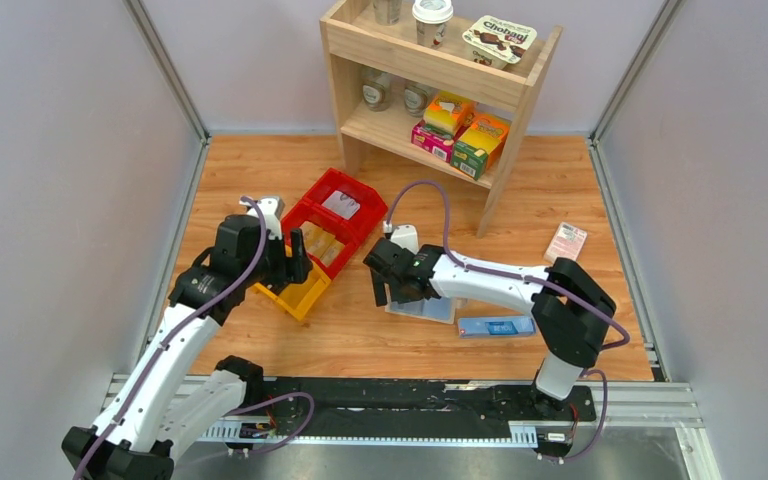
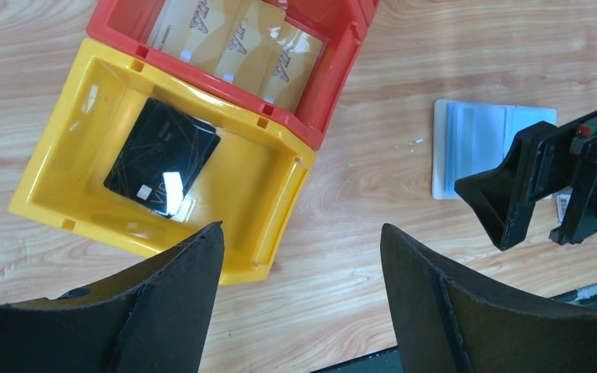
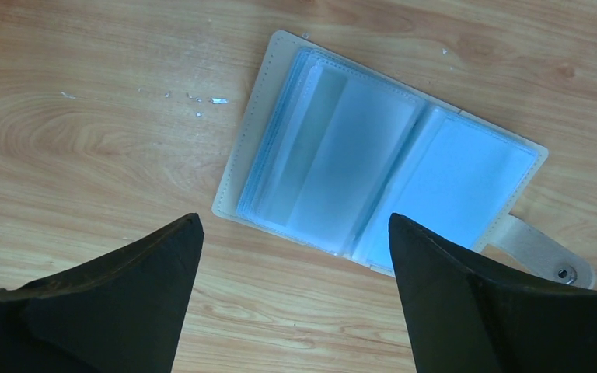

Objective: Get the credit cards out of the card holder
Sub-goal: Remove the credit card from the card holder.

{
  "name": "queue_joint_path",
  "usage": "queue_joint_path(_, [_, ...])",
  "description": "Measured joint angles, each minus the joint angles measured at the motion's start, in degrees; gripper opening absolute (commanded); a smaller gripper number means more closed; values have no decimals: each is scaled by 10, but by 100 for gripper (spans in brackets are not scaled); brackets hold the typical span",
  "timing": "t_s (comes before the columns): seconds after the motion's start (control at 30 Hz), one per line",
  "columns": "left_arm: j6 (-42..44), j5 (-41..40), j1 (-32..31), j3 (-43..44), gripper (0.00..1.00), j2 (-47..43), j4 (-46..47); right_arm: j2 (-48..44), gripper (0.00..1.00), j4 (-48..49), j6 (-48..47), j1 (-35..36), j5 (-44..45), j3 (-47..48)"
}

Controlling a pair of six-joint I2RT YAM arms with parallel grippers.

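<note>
The card holder lies open and flat on the wooden table, cream-edged with pale blue clear sleeves and a snap tab. It also shows in the top view and the left wrist view. My right gripper is open and empty, hovering just above the holder's near-left edge; it also shows in the top view. My left gripper is open and empty over the table beside the yellow bin, which holds a black card. The red bin holds gold cards.
A long blue box lies right of the holder. A small pink-white packet lies at the far right. A wooden shelf with boxes, jars and cups stands at the back. Grey walls enclose the table.
</note>
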Motion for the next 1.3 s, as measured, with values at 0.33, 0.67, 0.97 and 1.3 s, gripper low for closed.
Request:
queue_joint_path(0.33, [3, 27, 0, -3, 81, 9, 8, 30, 79, 10, -14, -25, -36, -10])
queue_joint_path(0.67, [-22, 59, -6, -28, 82, 28, 49, 12, 71, 69, -82, -104, -114, -71])
queue_joint_path(0.97, [-70, 32, -95, -36, 83, 69, 101, -5, 61, 102, -149, -138, -160, -99])
queue_joint_path(1.3, [-79, 28, -156, 14, 74, 209, 154, -26, 53, 131, -179, -151, -178, -126])
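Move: The open card holder lies flat with its middle about 5 cm to the right of the right hand, 2 cm ahead and 5 cm below it. From that hand the blue box is roughly 17 cm right and 3 cm back, and the yellow tray some 17 cm left and 4 cm ahead. From the left hand the holder is about 22 cm right, 1 cm ahead and 18 cm below. The right hand sinks about 4 cm and slides some 5 cm right and a little forward onto the card holder's left half, its fingers closing partway until the loose clear sleeves are caught and bowed between the tips. The left hand swings about 11 cm right towards the holder, dropping 4 cm and turning slightly clockwise, fingers open and free. ##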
